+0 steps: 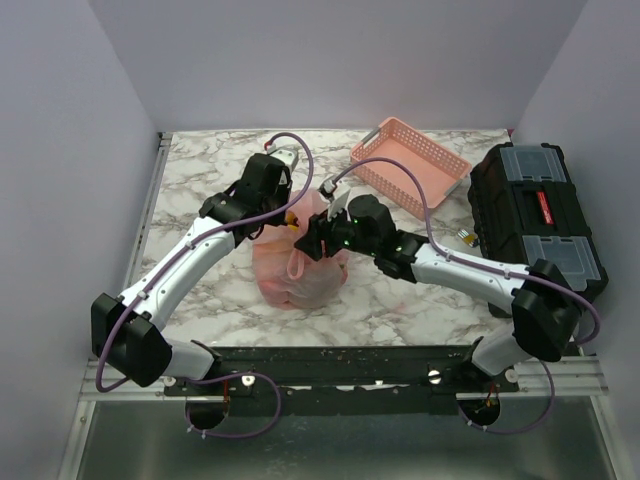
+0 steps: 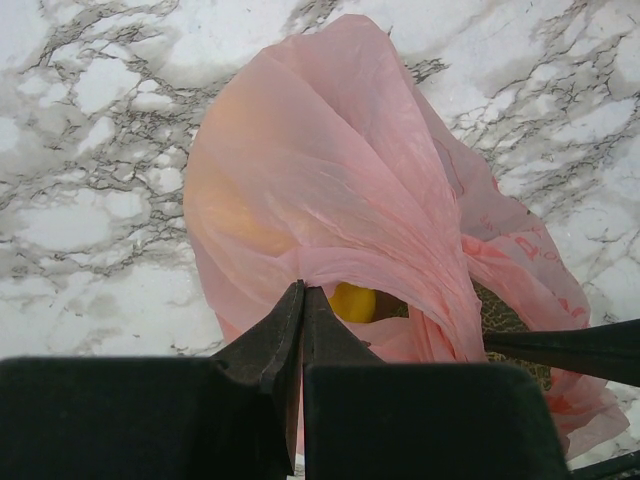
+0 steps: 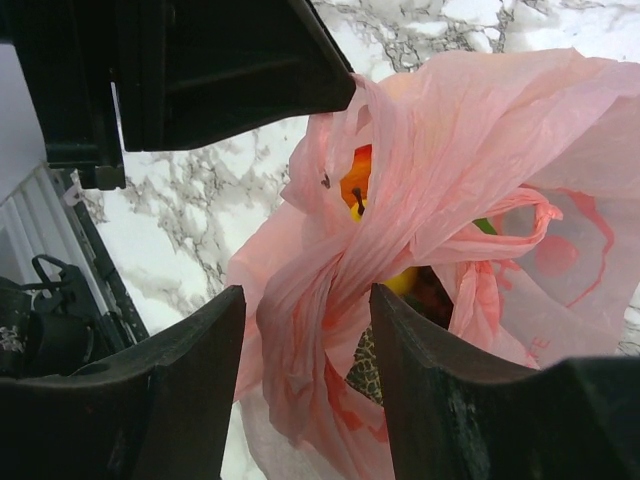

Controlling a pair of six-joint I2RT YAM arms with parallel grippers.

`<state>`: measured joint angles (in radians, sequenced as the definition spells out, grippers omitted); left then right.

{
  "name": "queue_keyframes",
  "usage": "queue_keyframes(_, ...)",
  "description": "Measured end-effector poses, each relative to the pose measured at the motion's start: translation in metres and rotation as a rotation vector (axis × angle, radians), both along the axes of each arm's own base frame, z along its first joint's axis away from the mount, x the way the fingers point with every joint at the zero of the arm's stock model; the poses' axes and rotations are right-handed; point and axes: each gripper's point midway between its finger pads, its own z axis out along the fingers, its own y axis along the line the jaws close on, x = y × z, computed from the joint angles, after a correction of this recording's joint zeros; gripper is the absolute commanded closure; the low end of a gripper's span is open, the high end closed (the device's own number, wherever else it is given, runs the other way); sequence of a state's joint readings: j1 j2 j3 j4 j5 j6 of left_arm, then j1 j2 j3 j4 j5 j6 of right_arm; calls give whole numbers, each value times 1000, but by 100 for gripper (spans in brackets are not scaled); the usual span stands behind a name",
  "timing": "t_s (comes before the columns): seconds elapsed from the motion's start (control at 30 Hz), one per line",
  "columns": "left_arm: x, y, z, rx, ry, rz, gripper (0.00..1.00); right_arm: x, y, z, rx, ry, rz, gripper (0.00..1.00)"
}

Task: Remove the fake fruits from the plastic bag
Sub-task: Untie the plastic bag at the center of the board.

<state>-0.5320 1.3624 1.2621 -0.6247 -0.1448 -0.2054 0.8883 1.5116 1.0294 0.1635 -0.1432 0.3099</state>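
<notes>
The pink plastic bag [image 1: 300, 270] stands bunched in the middle of the marble table. My left gripper [image 2: 302, 292] is shut on the bag's upper edge and holds the film up. Through the mouth a yellow fruit [image 2: 353, 301] shows. My right gripper [image 3: 307, 295] is open, its fingers on either side of a twisted fold of the bag [image 3: 470, 150] without pinching it. Inside I see an orange fruit [image 3: 357, 172], a bit of yellow [image 3: 402, 283], a green sliver [image 3: 484, 226] and a net-patterned melon skin [image 3: 365, 365]. The other fake fruits are hidden by the film.
A rigid pink lattice basket [image 1: 410, 165] sits at the back right. A black toolbox [image 1: 537, 215] stands along the right edge, with a small yellow-and-black object [image 1: 466, 237] beside it. Both arms crowd over the bag.
</notes>
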Motion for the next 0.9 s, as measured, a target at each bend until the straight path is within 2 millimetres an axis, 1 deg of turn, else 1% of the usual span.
queue_keyframes(0.13, 0, 0, 0, 0, -1, 0, 100, 0, 0, -6, -22, -3, 1, 61)
queue_keyframes(0.3, 1, 1, 0, 1, -3, 4, 100, 3, -3, -6, -30, -14, -13, 75)
queue_keyframes(0.43, 3, 7, 1, 19, -15, 41, 100, -1, -11, -2, -27, -23, -25, 90)
queue_keyframes(0.5, 5, 11, 1, 27, -23, 69, 100, -3, -16, -1, -24, -27, -35, 94)
queue_keyframes(0.63, 6, 20, 2, 40, -39, 115, 100, -10, -27, 1, -17, -29, -45, 95)
queue_keyframes(0.9, 11, 33, 6, 33, -55, 190, 100, -30, -50, -5, -1, -7, -60, 98)
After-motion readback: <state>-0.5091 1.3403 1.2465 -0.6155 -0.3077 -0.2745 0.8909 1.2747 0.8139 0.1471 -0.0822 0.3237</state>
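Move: The twisted strands of the plastic bag's neck already run between the right hand's open fingers, right at its hand point. About 2 cm ahead and 3 cm to the left of that hand, some 8 cm lower, the netted melon shows inside the bag. The yellow fruit is roughly 5 cm ahead, 3 cm left and 6 cm down. From the left hand, which keeps the bag's film pinched, the strands lie about 6 cm back and 3 cm to the right, nearly level. The right fingers close on the twisted strands and pinch them while the hand barely shifts, then it draws them about 5 cm to the right and 3 cm back, away from the left hand. The left hand, still shut on the film, pulls the other way, some 3 cm left and slightly forward, turning about 10 degrees counter-clockwise. ##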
